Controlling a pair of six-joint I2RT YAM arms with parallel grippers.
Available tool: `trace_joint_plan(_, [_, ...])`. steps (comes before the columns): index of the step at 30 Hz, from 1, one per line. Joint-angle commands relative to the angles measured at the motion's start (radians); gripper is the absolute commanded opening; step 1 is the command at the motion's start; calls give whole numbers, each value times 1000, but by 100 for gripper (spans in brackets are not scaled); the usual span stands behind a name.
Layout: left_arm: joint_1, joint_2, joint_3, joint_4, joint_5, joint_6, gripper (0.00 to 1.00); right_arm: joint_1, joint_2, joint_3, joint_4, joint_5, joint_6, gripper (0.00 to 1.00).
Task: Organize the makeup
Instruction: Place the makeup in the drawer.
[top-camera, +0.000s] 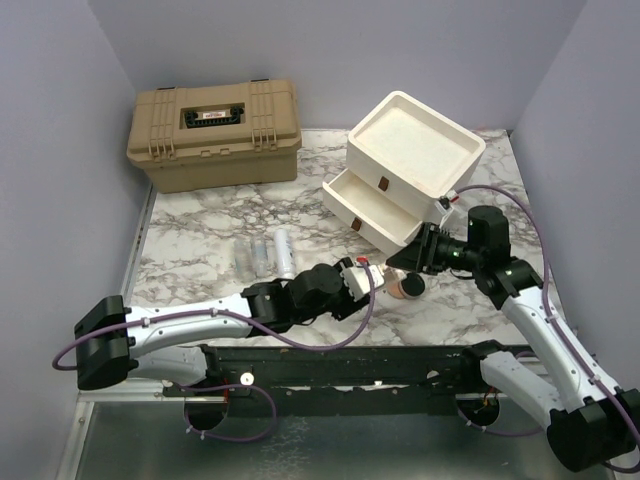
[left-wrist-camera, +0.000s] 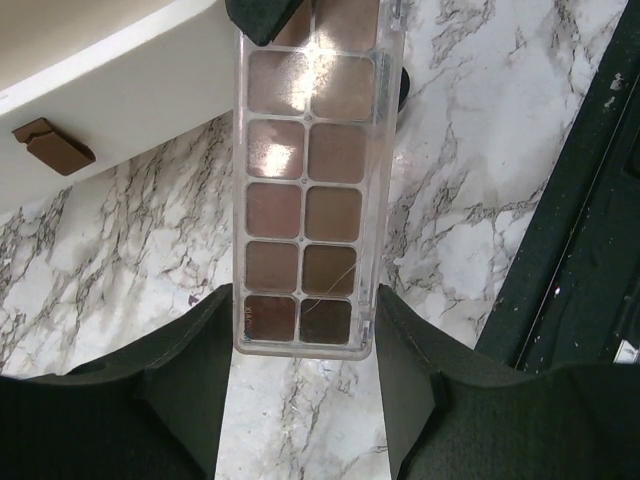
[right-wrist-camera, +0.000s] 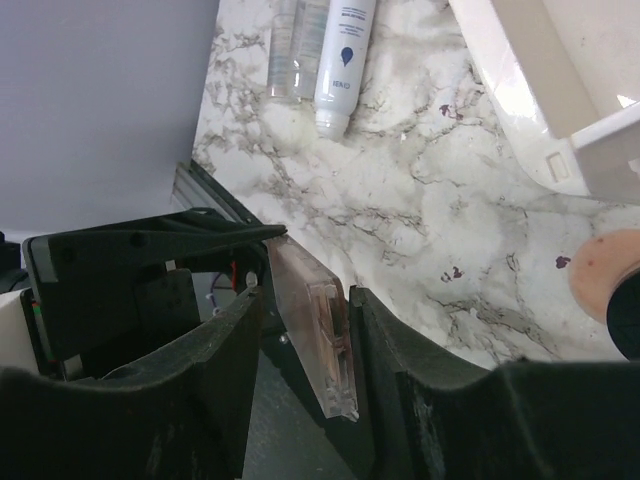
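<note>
The rectangular palette (left-wrist-camera: 305, 200), clear-cased with brown and pink pans, hangs above the marble between both grippers. My left gripper (left-wrist-camera: 305, 305) is shut on its near end, a finger on each long edge. My right gripper (right-wrist-camera: 305, 300) stands round the other end, which shows edge-on (right-wrist-camera: 318, 330); one finger touches its face and a narrow gap shows at the other. In the top view the two grippers (top-camera: 375, 272) (top-camera: 408, 260) meet in front of the drawer unit. A round compact with peach powder (top-camera: 407, 285) lies just below them. Two slim tubes (top-camera: 250, 258) and a whitish bottle (top-camera: 284, 252) lie further left.
The cream drawer unit (top-camera: 410, 165) stands at the back right with its lower drawer (top-camera: 365, 205) pulled out. A tan toolbox (top-camera: 215, 135) sits shut at the back left. The black base rail (top-camera: 340, 365) runs along the near edge.
</note>
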Motion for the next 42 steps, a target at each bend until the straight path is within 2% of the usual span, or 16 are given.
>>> trace_joint_plan(1, [-1,-68,-49,102,37,-18,12,3,16,-58,129,-40,107,44])
trace_joint_plan(3, [5,-81,-74,127,32,-20,12,3,0,-98,223,-68,143,44])
trace_joint_plan(10, [12,-110,-92,141,56,-16,7,3,39,-23,81,-82,4,44])
trace_joint_plan(16, [21,-111,-101,149,49,-28,6,3,25,-62,161,-180,52,37])
trace_joint_plan(19, [34,-119,-108,167,49,-28,6,3,7,-67,148,-137,54,23])
trace_joint_plan(23, [62,-128,-114,182,34,-49,8,3,-18,-76,162,-96,80,19])
trace_joint_plan(26, [74,-136,-125,205,31,-62,11,3,-18,-72,175,-106,92,11])
trace_joint_plan(29, [77,-138,-103,202,4,-104,24,3,-11,-58,158,-96,79,3])
trace_joint_plan(31, [78,-139,-91,203,-26,-136,45,3,-3,-43,137,-80,71,2])
trace_joint_plan(32, [78,-137,-87,205,-35,-142,50,3,-1,-40,133,-71,70,1])
trace_joint_plan(35, [79,-129,-78,200,-44,-146,60,2,-3,-50,153,-30,77,1])
trace_joint_plan(37, [80,-126,-64,173,-44,-154,74,3,-4,-60,176,-5,93,1])
trace_joint_plan(42, [86,-162,-64,134,-49,-178,89,3,1,-70,223,22,150,1])
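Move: The makeup palette is still in the left fingers by its near end, its middle roughly 3 cm ahead, 4 cm right and a touch above the left hand. From the right hand, whose parted fingers straddle its far end, that middle lies about 2 cm left, 1 cm back and 2 cm below. The open drawer is some 20 cm ahead of the left hand, 3 cm right and 5 cm lower; the black-lidded jar is about 9 cm ahead, 11 cm right and 12 cm lower. Sliding about 1.5 cm left along the palette, with a small dip and rise, the right hand shuts its half-open fingers and pinches the far part. The left keeps its hold while rising slowly and rolling its left side up some 10 degrees; only near the end do its fingers spread wide and let go, as it eases forward, left and farther up. ##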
